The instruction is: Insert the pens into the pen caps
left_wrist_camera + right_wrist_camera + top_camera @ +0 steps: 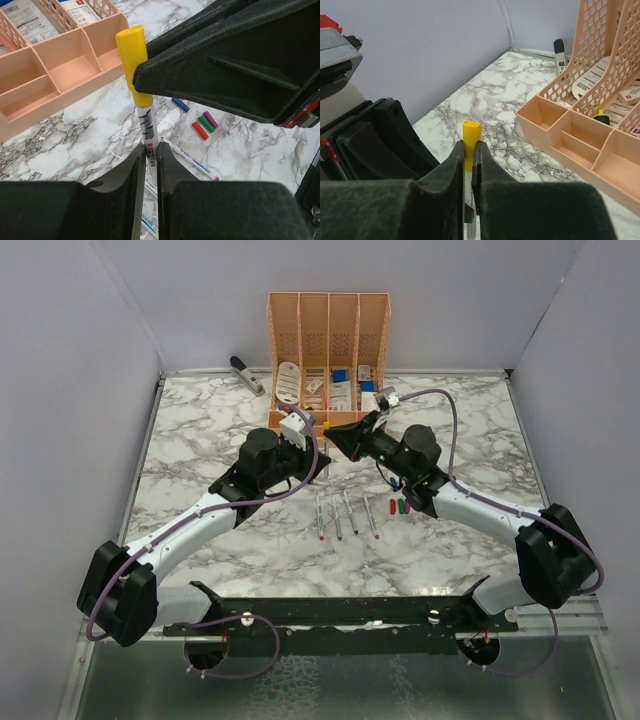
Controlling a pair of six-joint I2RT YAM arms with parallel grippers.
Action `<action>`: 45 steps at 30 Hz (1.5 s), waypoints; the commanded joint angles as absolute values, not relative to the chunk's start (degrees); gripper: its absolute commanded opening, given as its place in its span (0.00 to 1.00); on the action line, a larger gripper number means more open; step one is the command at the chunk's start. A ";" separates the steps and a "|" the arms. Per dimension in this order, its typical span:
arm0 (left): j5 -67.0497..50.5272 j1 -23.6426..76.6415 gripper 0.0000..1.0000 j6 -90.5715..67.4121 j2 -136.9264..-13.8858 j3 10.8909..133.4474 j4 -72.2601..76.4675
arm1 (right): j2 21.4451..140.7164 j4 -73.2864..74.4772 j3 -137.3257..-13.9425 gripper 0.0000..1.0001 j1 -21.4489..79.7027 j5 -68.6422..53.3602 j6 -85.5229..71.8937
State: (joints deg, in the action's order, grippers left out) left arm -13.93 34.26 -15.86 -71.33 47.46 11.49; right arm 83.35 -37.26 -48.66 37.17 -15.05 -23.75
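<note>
Above the table's middle, my left gripper is shut on the grey-white barrel of a pen that stands upright. A yellow pen cap sits over the pen's top end. My right gripper is shut on that yellow cap, with the pen barrel showing below it. The two grippers meet tip to tip. Several more pens lie side by side on the marble. Red, green, magenta and blue caps lie loose beside them.
An orange organizer with white stationery stands at the back, its low front compartments close to the held pen. A grey stapler lies at the back left. Grey walls enclose the marble table.
</note>
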 commanded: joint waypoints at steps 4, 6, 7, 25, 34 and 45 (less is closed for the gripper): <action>-9.71 34.01 0.00 -14.56 -68.12 52.90 28.48 | 86.16 -22.47 -46.18 0.01 39.46 -17.11 -22.19; -10.11 34.01 0.00 -14.92 -67.91 52.13 28.28 | 86.11 -22.60 -46.84 0.01 39.46 -16.80 -22.00; -10.46 33.97 0.00 -15.13 -67.79 51.52 27.95 | 86.17 -22.54 -47.38 0.01 39.46 -16.52 -21.99; -3.50 33.94 0.00 -14.76 -64.95 44.22 0.14 | 79.15 -23.47 -60.98 0.88 39.37 7.10 -14.01; 0.34 29.73 0.00 -17.56 -75.59 48.14 -9.46 | 78.44 -14.62 -64.80 0.94 37.44 18.05 -13.28; -4.17 21.92 0.00 -21.51 -90.25 53.77 -14.10 | 73.84 -13.77 -58.36 0.95 36.65 23.43 -13.30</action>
State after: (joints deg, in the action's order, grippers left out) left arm -2.13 23.44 -19.64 -86.70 50.57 -11.81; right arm 76.18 -16.84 -58.65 36.73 20.10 -14.28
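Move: The yellow-capped pen is still in the left fingers, its cap between the right fingers. From the left hand, the cap sits some 4 cm up and 3 cm ahead; bare marble to set down on is about 12 cm left, 3 cm ahead, 22 cm below, and the leftmost loose pen 3 cm left, 3 cm back. From the right hand, the red cap lies about 15 cm right, 2 cm back, 25 cm below; the blue cap 6 cm beyond it. The yellow cap is let go as the right fingers open wide; that hand backs off to the right about 10 cm and forward, rising some 9 cm before sinking partway, yawing clockwise about 35 degrees. The left hand keeps its pinch on the pen, lifts slightly, then swings it down roughly 18 cm and 11 cm left towards bare marble, fingers tipping downward. ##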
